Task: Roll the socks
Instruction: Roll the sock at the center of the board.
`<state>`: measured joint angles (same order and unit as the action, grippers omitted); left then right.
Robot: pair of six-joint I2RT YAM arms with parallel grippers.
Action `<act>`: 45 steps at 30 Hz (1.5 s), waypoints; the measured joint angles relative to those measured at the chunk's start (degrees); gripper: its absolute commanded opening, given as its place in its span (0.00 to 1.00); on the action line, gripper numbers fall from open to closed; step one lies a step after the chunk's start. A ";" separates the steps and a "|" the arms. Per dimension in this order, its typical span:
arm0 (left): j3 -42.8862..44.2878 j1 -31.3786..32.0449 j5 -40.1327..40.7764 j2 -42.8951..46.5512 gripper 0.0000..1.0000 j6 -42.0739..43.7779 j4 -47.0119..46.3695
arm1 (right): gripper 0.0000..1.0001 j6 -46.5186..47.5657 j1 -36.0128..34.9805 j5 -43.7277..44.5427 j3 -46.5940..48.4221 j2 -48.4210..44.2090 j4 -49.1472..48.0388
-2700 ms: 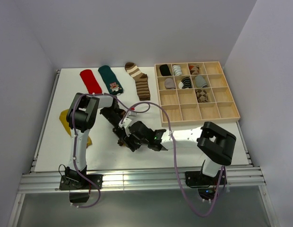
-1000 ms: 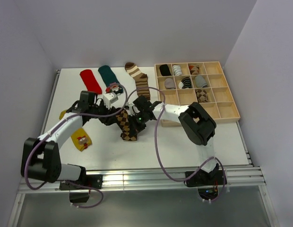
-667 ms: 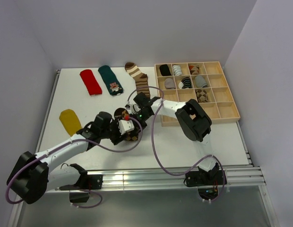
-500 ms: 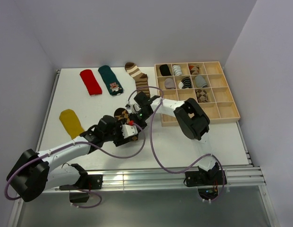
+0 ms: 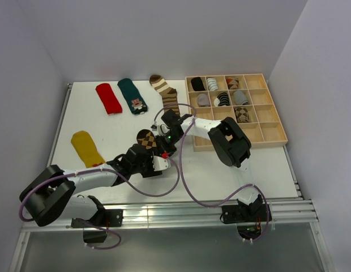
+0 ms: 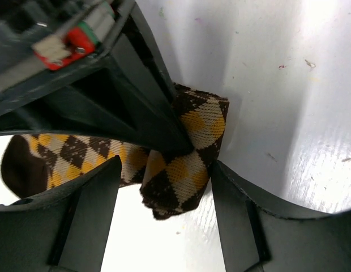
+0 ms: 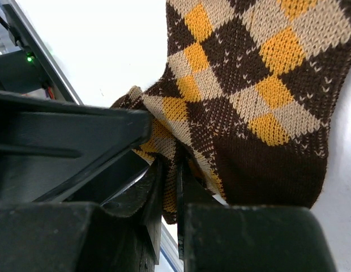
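Note:
The brown argyle sock lies mid-table with its near end folded over. My right gripper is shut on that folded end, reaching in from the far side. My left gripper is open, its two fingers straddling the folded end without touching it; from above it sits at the sock's near end. Flat on the table lie a mustard sock, a red sock, a dark teal sock and a striped sock.
A wooden tray of square compartments stands at the right, rolled socks in several of its far cells. Purple cables loop over the table by both arms. The table's near rail runs along the arm bases.
My left arm swung from the far left round to the near side and opened its gripper around the sock's folded end. The right gripper closed on the sock.

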<state>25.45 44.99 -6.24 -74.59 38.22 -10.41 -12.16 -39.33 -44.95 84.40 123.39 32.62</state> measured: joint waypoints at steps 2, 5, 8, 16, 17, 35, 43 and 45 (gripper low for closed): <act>0.00 0.02 0.09 -1.49 0.64 -0.04 -0.87 | 0.09 0.00 0.11 -0.07 0.00 0.00 0.04; 0.35 0.13 -0.04 -3.41 0.50 -0.33 -1.88 | 0.13 0.00 0.31 -0.02 0.00 0.00 -0.07; 1.64 0.33 -0.61 -4.83 0.27 -0.81 -0.85 | 0.19 -0.46 0.68 -0.13 -0.22 0.00 -0.55; 9.35 -1.01 -4.42 -7.85 0.00 -3.56 9.07 | 0.52 -3.41 1.73 4.55 -5.86 -4.66 -5.14; 10.62 -1.81 -6.23 -8.26 0.00 -4.09 10.88 | 0.54 -3.91 1.70 6.29 -7.45 -6.34 -6.03; 31.98 -21.53 -39.80 -25.88 0.00 -1.75 42.56 | 0.57 -12.61 3.56 32.79 -35.76 -43.36 -24.17; 41.88 -26.03 -51.54 -38.47 0.00 7.78 59.95 | 0.63 -2.73 -5.70 38.03 -45.16 -54.38 -33.33; 43.95 -26.32 -53.35 -41.27 0.00 10.40 64.43 | 0.63 -0.37 -9.31 38.07 -44.92 -53.57 -35.56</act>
<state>69.41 18.68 -59.59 -115.85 48.62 54.02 -12.53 -48.64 -6.87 39.48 69.82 -2.94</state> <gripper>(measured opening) 0.078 0.627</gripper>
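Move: The sock's rolled near end sits almost at the left fingertips, roughly 1 cm ahead, 1 cm right and 1 cm below them, with the open fingers around it. The right hand's shut fingers still pinch that same rolled end. From the left hand, the unrolled toe lies about 9 cm ahead and 3 cm left, the yellow sock some 25 cm left and 3 cm ahead, and the striped sock about 25 cm ahead and 5 cm right. The left fingers close on the rolled end, dipping about 1 cm and edging right. Only then does the right hand open and come free, swinging forward and right, then back leftward, ending some 11 cm up and 6 cm right of its start. The left hand keeps its pinch nearly in place and turns about 70 degrees, its fingertips swinging from pointing forward to pointing back towards the base. ##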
